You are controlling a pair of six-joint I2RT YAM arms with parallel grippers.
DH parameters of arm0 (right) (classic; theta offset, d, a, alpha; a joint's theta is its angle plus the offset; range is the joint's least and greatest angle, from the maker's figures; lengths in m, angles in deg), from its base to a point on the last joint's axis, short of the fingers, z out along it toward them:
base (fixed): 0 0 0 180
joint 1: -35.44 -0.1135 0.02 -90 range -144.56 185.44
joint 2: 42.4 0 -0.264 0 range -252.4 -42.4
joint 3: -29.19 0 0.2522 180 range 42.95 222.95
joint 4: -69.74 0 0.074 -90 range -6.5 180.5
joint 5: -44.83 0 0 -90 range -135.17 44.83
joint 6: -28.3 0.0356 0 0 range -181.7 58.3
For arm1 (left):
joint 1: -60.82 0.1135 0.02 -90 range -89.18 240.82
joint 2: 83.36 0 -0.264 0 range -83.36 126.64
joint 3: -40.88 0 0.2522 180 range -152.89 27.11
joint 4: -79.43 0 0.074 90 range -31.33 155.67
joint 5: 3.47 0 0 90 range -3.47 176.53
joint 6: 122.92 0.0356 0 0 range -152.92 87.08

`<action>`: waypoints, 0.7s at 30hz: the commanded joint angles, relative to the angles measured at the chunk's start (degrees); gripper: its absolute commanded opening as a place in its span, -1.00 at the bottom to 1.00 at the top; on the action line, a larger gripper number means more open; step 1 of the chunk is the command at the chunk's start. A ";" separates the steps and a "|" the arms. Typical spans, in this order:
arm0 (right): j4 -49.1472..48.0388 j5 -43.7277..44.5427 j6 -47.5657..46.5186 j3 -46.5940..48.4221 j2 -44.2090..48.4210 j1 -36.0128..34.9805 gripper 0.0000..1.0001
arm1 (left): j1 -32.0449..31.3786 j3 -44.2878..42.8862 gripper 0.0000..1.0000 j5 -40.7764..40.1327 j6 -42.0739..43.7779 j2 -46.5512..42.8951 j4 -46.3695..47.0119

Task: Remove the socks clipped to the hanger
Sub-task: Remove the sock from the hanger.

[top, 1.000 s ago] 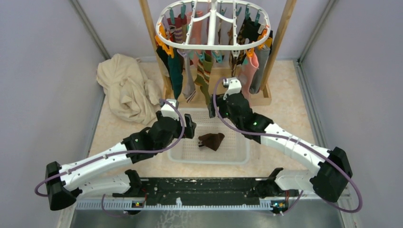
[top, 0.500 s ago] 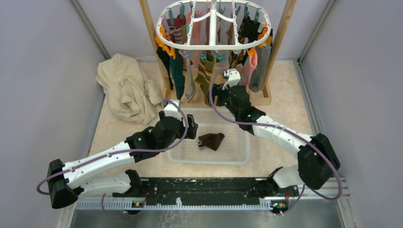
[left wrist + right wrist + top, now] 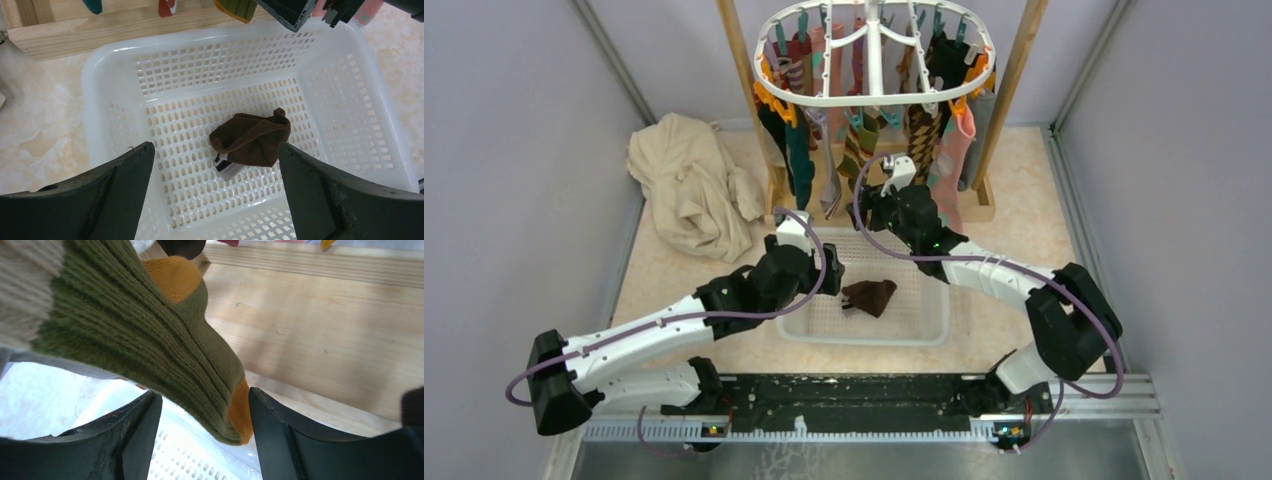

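The white oval hanger [image 3: 874,99] hangs in a wooden frame with several socks [image 3: 799,160] clipped under it. My right gripper [image 3: 868,205] reaches up beneath the hanger. In the right wrist view its jaws [image 3: 204,394] stand open on either side of the toe of a hanging olive-green sock with an orange tip [image 3: 150,335]; a gap shows beside the left finger. My left gripper [image 3: 829,275] hovers wide open over the white basket [image 3: 107,90] with nothing between its fingers [image 3: 125,175]. A brown sock [image 3: 252,140] lies loose in the basket below it.
A crumpled beige cloth [image 3: 689,185] lies on the floor at the left of the frame. The wooden posts [image 3: 1014,70] and base board [image 3: 325,330] stand right behind the basket [image 3: 924,330]. Grey walls close in both sides.
My right arm has pushed forward and left under the hanger, and its jaws have narrowed around the green sock's toe. The left arm has crept slightly right.
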 commanded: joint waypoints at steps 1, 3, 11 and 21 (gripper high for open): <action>-4.60 -1.55 1.47 1.48 -1.96 0.03 0.24 | 0.18 -1.92 0.98 0.86 -0.04 -0.06 1.06; -4.02 -1.73 1.37 2.62 -3.00 0.03 0.09 | 0.16 -1.93 0.98 1.05 -0.17 -0.23 0.89; -1.36 -2.88 0.78 2.98 -0.60 0.03 -0.53 | 0.06 -1.20 0.98 1.62 -0.85 -2.66 -0.21; 6.83 3.64 -2.25 1.63 8.57 -4.65 -0.78 | 0.10 -1.98 0.98 3.58 -1.42 -1.44 -0.08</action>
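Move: The olive sock with the orange toe hangs right at the right hand, its middle about 2 cm ahead, level sideways, and some 7 cm above; its lower end is already between the open fingers. The grey sock hangs about 6 cm to the hand's left and 2 cm ahead, the checkered sock about 11 cm to its right and 3 cm ahead, both at similar height. From the left hand the olive sock lies roughly 16 cm ahead, 8 cm right and 8 cm up. Down first, by about 3 cm, the right hand sinks along the hanging olive sock while its fingers go on closing, from about two-thirds open to nearly shut, pinching the sock's lower part between the pads. Still closing at first, it then climbs back to about its starting height and begins to draw back towards the base, nearly 2 cm. ##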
